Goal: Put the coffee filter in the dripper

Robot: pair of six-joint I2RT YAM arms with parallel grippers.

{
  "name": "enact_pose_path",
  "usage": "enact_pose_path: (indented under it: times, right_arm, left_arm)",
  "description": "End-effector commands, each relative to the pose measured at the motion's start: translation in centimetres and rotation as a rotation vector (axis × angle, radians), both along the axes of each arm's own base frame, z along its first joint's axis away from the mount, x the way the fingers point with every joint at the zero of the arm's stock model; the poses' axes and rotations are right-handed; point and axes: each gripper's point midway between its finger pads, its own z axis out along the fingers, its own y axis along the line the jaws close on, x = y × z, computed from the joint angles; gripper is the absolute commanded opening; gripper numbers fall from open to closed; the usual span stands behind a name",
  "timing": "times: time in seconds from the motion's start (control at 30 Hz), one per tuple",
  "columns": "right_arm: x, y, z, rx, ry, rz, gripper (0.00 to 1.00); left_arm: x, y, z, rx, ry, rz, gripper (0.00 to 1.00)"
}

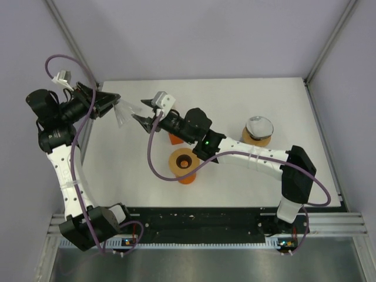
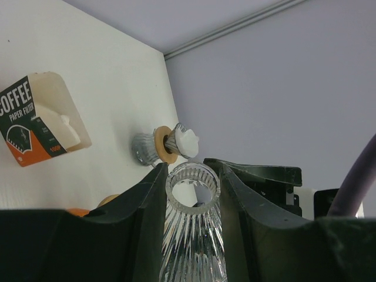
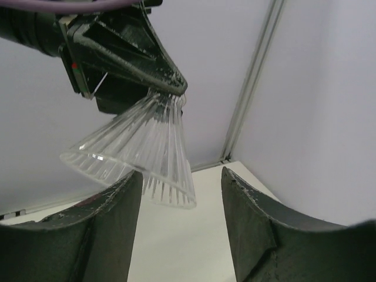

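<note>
An orange tapered vessel with a tan ring rim and a dark centre hole stands on the white table in front of the right arm. No loose coffee filter shows in any view. My left gripper (image 1: 113, 103) (image 2: 194, 170) is raised at the table's far left. It is shut on the narrow end of a clear ribbed cone (image 1: 124, 112) (image 2: 192, 235) (image 3: 138, 150), whose wide mouth points right. My right gripper (image 1: 140, 120) (image 3: 182, 188) faces that mouth with its jaws open. The cone's rim sits just above its left finger (image 3: 111, 235).
An orange and green carton (image 2: 35, 117) marked coffee paper filter lies on the table, largely hidden under the right arm in the top view. A shiny vessel with a tan ring (image 1: 258, 130) (image 2: 160, 144) stands at the right. Grey walls close in on three sides.
</note>
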Motion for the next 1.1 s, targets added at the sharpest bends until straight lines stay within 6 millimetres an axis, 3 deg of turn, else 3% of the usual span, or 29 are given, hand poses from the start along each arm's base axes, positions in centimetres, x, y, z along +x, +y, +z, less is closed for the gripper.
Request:
enact_pose_path:
  times: [0.0, 0.13, 0.3, 0.43, 0.47, 0.57, 0.77, 0.93, 1.07]
  right_arm:
    - [0.1, 0.9, 3.3, 0.064, -0.047, 0.004, 0.53]
    - [-0.1, 1.6, 2.9, 0.053, -0.052, 0.029, 0.25]
    - [-0.4, 1.7, 2.3, 0.021, -0.053, 0.044, 0.00]
    - [-0.6, 0.5, 2.5, 0.009, -0.060, 0.021, 0.00]
    - [-0.5, 0.3, 2.4, -0.006, -0.056, 0.014, 0.00]
    - [-0.1, -0.6, 1.9, -0.060, -0.011, -0.021, 0.00]
    - [0.9, -3.7, -0.6, -0.195, 0.142, -0.076, 0.00]
    - [1.3, -7.1, -3.0, -0.287, 0.298, -0.085, 0.00]
    - [1.6, -10.1, -4.4, -0.352, 0.497, -0.138, 0.00]
  left_arm:
    - [-1.0, -0.9, 1.0, 0.020, -0.056, -0.033, 0.00]
    - [-1.1, -1.0, 0.7, 0.014, -0.047, -0.042, 0.00]
    - [-0.9, -1.0, 0.4, 0.006, -0.034, -0.045, 0.00]
    - [-0.5, -0.8, -1.0, -0.019, 0.010, -0.045, 0.00]
    - [-0.4, -0.7, -1.3, -0.020, 0.015, -0.042, 0.04]
    - [0.0, -0.4, -1.7, -0.010, 0.015, -0.032, 0.35]
    - [2.0, 1.2, -2.5, 0.145, -0.067, 0.044, 0.70]
    - [3.3, 3.0, -3.5, 0.313, -0.118, 0.111, 0.76]
    - [3.4, 3.3, -2.9, 0.611, -0.245, 0.160, 0.73]
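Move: The clear ribbed dripper is still pinched at its narrow end by the left gripper; its middle is about 4 cm back, 4 cm right and 1 cm below that hand. From the open right gripper it lies some 4 cm left, level fore and aft, and 1 cm higher. The orange carafe with its wooden ring stands about 6 cm back and 13 cm right of the right hand, the filter box 15 cm ahead and 7 cm right, both nearly 30 cm below. Slide the right gripper a further 1.5 cm left over the dripper's wide rim and shut it on the wall there. Hold while both hands sink slightly, then open the left fingers to let go and draw that hand down, forward and left; carry the dripper about 8 cm right and some 6 cm down towards the orange carafe, tipping the right fingers downward. ##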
